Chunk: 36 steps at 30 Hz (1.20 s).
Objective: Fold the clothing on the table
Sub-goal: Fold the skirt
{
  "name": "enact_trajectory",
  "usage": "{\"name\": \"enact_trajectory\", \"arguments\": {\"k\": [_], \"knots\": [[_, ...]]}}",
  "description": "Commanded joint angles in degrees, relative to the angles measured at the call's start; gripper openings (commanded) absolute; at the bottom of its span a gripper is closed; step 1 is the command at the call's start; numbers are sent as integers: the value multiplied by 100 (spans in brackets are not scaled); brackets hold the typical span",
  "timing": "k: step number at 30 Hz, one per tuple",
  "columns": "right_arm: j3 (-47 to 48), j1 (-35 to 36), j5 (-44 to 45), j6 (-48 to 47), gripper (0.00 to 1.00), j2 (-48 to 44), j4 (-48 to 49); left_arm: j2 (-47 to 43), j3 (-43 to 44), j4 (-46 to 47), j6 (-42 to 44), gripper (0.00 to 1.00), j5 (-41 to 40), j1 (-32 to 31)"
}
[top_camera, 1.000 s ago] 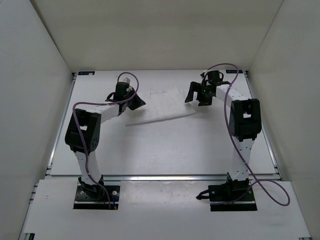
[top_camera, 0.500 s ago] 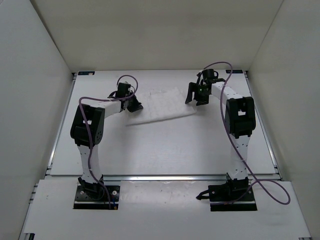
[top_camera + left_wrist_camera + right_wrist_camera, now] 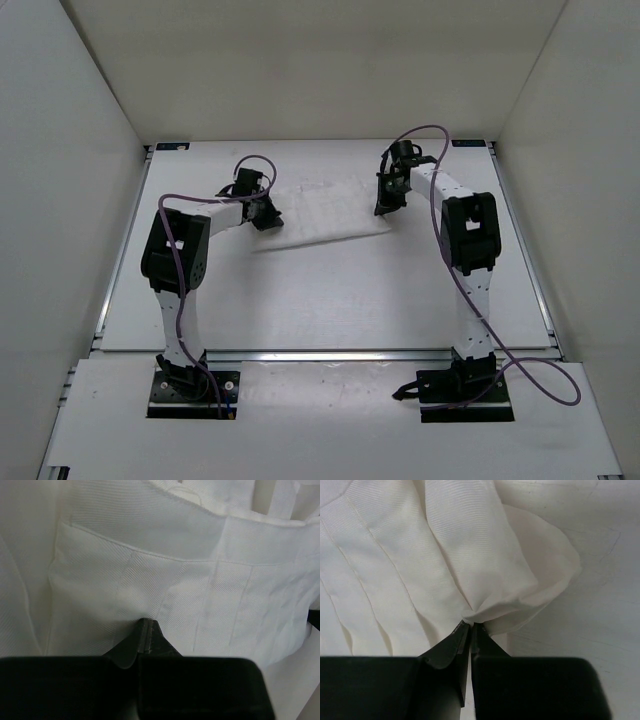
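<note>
The clothing (image 3: 325, 212), a thin white ribbed piece, lies flat on the far middle of the table (image 3: 330, 295). At its left edge sits my left gripper (image 3: 268, 213). In the left wrist view its jaws (image 3: 146, 630) are pressed together with the pleated clothing (image 3: 165, 585) spread right in front of the tips and lying smooth under them. My right gripper (image 3: 383, 204) is at the clothing's right edge. The right wrist view shows it (image 3: 470, 624) shut on a puckered bunch of the clothing (image 3: 445, 555).
White enclosure walls (image 3: 70, 200) stand to the left, right and behind the table. A silver rail (image 3: 330, 354) runs along the near edge, with both arm bases in front of it. Purple cables (image 3: 540, 385) loop off each arm. Bare table (image 3: 600, 605) lies right of the right gripper.
The right gripper has gone from wide open to shut, pinching the clothing's right edge as it moved in toward it. The left arm folded in slightly and stayed shut at the left edge.
</note>
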Motion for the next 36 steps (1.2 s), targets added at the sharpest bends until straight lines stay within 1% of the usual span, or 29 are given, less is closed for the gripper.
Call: {"name": "enact_trajectory", "arguments": {"k": [1,7,13,17,19,23,26,29,30,33,35,36], "knots": [[70,98,323,-49,0,-287,-136,-118,-175,-295,138,0,-2,-130],[61,220,350,12,0,-946,-21,-197,-368,-313,182,0,-80,-402],[429,528,192,47,0,-1333,-258,-206,-544,-208,33,0,-28,-648],[562,1010,183,135,0,-1562,-250,-232,-658,20,-204,0,122,-885],[527,1161,26,336,0,-1650,-171,-179,-685,109,-318,0,217,-973],[509,1600,-29,557,1,-1791,-30,-39,-483,407,-556,0,569,-1202],[369,1864,15,662,1,-1835,14,40,-465,521,-705,0,648,-1308],[-51,1970,-37,829,0,-2106,93,-12,-710,820,-985,0,867,-1186],[-175,1987,-185,934,0,-2133,267,-21,-798,1099,-1074,0,990,-1176],[-974,2136,-476,1190,0,-2563,830,119,-781,1207,-1171,0,1237,-1080],[-1571,2250,-520,1391,0,-2801,1094,76,-860,1609,-1398,0,1307,-1044],[-1809,2286,-564,1427,0,-2871,1121,-3,-1035,1725,-1557,0,1430,-1001]]}}
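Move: Both hands' shut fingers are already on the skirt. Its middle, where both head, lies about 15 cm left of the right hand, 1 cm nearer the base and 2 cm lower, and about 13 cm right of the left hand, 2 cm farther out and 1 cm lower. The near right corner is some 5 cm back and 3 cm right of the right hand; the near left corner is some 8 cm back and 5 cm left of the left hand. The right hand keeps its pinch on the skirt's right edge, lifts it about 15 cm, swings some 16 cm left towards the left hand, then draws about 12 cm back, turning roughly 15 degrees counter-clockwise. Meanwhile the left hand, fingers still shut on the cloth, stays at table height and drags it about 11 cm right and 6 cm back, rolling its left side down by some 15 degrees near the end. ##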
